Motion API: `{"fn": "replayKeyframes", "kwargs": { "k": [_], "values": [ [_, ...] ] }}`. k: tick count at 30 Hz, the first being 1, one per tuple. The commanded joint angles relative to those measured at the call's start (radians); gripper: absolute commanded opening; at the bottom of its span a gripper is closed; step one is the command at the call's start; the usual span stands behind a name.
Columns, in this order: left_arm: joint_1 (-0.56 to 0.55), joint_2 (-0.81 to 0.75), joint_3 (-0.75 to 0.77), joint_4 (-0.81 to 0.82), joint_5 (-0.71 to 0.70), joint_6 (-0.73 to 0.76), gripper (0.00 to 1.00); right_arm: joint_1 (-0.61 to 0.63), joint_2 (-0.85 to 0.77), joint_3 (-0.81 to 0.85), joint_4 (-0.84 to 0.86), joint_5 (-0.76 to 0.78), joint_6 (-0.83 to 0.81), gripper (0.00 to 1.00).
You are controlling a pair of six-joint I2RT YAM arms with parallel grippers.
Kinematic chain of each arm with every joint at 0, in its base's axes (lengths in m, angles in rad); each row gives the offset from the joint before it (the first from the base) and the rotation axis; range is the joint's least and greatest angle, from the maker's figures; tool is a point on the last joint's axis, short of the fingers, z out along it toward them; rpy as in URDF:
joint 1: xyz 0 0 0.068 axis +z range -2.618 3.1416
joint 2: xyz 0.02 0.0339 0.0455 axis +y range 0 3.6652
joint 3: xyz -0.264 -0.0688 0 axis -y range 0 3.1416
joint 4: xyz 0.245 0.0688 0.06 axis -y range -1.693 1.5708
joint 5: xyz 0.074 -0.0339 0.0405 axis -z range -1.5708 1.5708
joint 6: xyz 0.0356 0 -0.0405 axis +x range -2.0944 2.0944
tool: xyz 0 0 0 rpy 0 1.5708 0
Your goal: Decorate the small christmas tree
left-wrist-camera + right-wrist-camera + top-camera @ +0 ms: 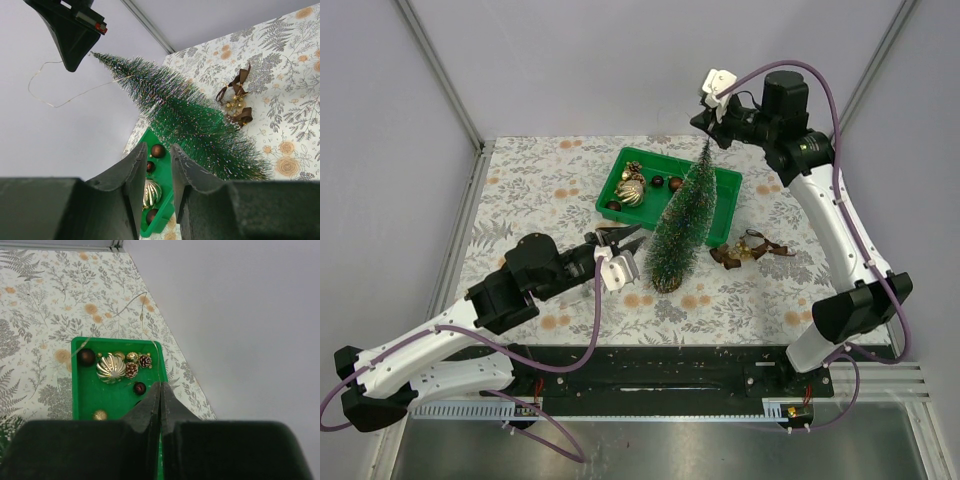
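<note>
The small christmas tree [682, 225] stands on its base on the patterned table, tilted a little, just in front of the green tray [720, 190]. My right gripper [708, 122] hangs just above the tree's tip, shut on a thin gold wire [142, 315]. In the left wrist view that wire [55, 102] loops down from the right gripper [75, 64] to the tree [195, 125]. My left gripper [620, 240] is raised at the tree's left side, open, with nothing between its fingers [132, 170].
The tray [80, 400] holds a gold ribbed ball [111, 367], pine cones [138, 364], dark brown balls [86, 357] and a small gold ball [99, 415]. A brown ribbon bow with gold beads [750, 248] lies on the table right of the tree. Grey walls enclose the table.
</note>
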Motion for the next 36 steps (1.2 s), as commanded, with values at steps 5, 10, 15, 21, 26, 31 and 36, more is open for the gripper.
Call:
{"fn": "replayKeyframes", "kwargs": {
  "k": [5, 10, 15, 21, 26, 31, 36],
  "values": [
    [0.007, -0.016, 0.008, 0.048, 0.026, -0.014, 0.29, -0.047, 0.032, -0.055, 0.219, -0.046, 0.107, 0.0],
    [0.005, -0.013, 0.009, 0.048, 0.031, -0.014, 0.29, -0.072, 0.03, -0.117, 0.279, -0.068, 0.133, 0.0],
    [0.008, -0.011, 0.009, 0.05, 0.035, -0.017, 0.28, -0.104, 0.021, -0.187, 0.323, -0.079, 0.179, 0.0],
    [0.007, -0.014, 0.018, 0.036, 0.034, -0.02, 0.28, -0.136, -0.019, -0.337, 0.325, 0.007, 0.314, 0.0],
    [0.007, -0.022, 0.024, 0.031, 0.035, -0.023, 0.28, -0.136, -0.045, -0.474, 0.228, 0.189, 0.517, 0.0],
    [0.007, -0.031, 0.021, 0.028, 0.046, -0.032, 0.28, -0.133, -0.16, -0.656, 0.176, 0.332, 0.752, 0.0],
    [0.007, -0.04, 0.017, 0.028, 0.049, -0.035, 0.28, -0.099, -0.356, -0.836, 0.141, 0.378, 0.832, 0.0]
  ]
}}
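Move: The tree that the right hand winds its gold wire about has its middle some 6 cm back, 2 cm left and 21 cm below that hand. The green tray's middle lies about 18 cm ahead and 5 cm left, the brown ribbon some 2 cm ahead and 15 cm right, both roughly 40 cm below. From the left hand, the tree's middle is about 18 cm ahead, 8 cm right and 16 cm below. Still pinching gold wire, the right hand sinks about 24 cm, swinging right then back beside the tree. ##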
